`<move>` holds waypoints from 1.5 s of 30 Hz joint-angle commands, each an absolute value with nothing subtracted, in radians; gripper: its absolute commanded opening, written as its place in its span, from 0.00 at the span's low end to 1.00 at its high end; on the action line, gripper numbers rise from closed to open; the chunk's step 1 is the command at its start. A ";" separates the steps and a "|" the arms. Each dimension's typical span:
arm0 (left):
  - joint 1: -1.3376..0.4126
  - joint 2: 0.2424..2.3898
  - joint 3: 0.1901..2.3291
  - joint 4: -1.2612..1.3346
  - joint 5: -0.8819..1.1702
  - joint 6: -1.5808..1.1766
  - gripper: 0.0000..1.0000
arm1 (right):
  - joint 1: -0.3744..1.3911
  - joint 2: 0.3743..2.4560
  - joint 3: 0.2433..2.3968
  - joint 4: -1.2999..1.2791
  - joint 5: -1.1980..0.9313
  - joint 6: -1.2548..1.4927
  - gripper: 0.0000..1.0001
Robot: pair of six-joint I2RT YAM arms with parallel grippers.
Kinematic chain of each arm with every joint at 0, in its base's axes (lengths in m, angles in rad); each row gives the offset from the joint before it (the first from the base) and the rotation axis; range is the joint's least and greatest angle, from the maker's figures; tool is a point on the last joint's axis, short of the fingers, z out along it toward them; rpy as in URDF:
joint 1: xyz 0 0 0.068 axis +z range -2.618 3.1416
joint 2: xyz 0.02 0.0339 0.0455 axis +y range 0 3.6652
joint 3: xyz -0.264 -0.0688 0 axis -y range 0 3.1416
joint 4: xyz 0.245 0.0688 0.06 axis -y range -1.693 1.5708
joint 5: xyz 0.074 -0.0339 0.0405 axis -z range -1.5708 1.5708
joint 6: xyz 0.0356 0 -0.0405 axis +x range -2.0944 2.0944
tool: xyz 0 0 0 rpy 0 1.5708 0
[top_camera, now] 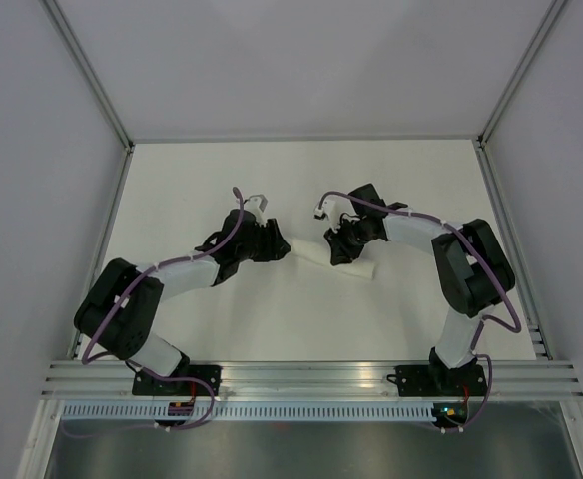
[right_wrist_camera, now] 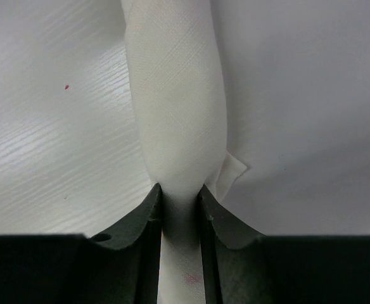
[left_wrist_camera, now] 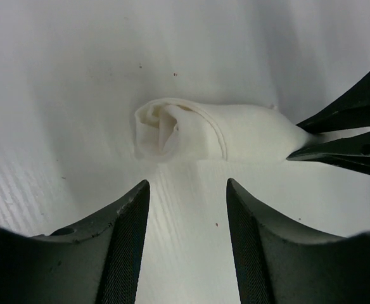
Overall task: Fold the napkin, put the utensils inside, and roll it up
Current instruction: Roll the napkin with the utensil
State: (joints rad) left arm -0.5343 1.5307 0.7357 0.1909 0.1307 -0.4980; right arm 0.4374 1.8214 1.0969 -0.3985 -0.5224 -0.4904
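Observation:
The napkin [top_camera: 311, 254] lies on the white table as a tight white roll between my two grippers. In the left wrist view its spiral end [left_wrist_camera: 172, 130] faces my left gripper [left_wrist_camera: 186, 185], which stands open a short way from it, with only bare table between the fingers. My right gripper [right_wrist_camera: 180, 190] is shut on the napkin [right_wrist_camera: 175, 95], pinching the roll narrow near its middle; a loose corner [right_wrist_camera: 234, 170] sticks out beside the right finger. The right gripper's fingers [left_wrist_camera: 350, 149] show at the right edge of the left wrist view. No utensils are in view.
White walls with metal frame posts [top_camera: 107, 105] enclose the table on three sides. A metal rail [top_camera: 311, 374] runs along the near edge, where both arm bases are bolted. Side rails [top_camera: 511, 249] border the tabletop.

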 commanded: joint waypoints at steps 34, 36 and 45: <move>-0.796 1.772 0.824 0.425 -0.408 -0.914 0.60 | 0.403 1.933 1.140 -0.304 -0.549 -0.003 0.09; -0.793 1.790 0.853 0.413 -0.402 -0.908 0.60 | 0.403 1.925 1.132 -0.282 -0.548 0.041 0.10; -0.736 1.856 0.922 0.373 -0.335 -0.876 0.54 | 0.390 1.956 1.144 -0.226 -0.610 0.158 0.11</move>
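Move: The rolled napkin lies across the table, its middle about 8 cm to the right of my open left hand, level with it and some 6 cm below. The roll's left end is only about 2 cm ahead and 2 cm to the right, equally low. My right fingers already pinch the roll near its middle, which is within about 1 cm ahead and to the left of them; that left end lies roughly 8 cm to their left and 3 cm farther out. I sweep my left hand about 6 cm to the right, then ease it forward and down onto the stretch of roll beyond my right fingers, turning it some 20 degrees counter-clockwise, its fingers still open and astride the roll. Meanwhile my right hand keeps its pinch low on the table, swings the roll clockwise and shifts about 3 cm forward and left. ##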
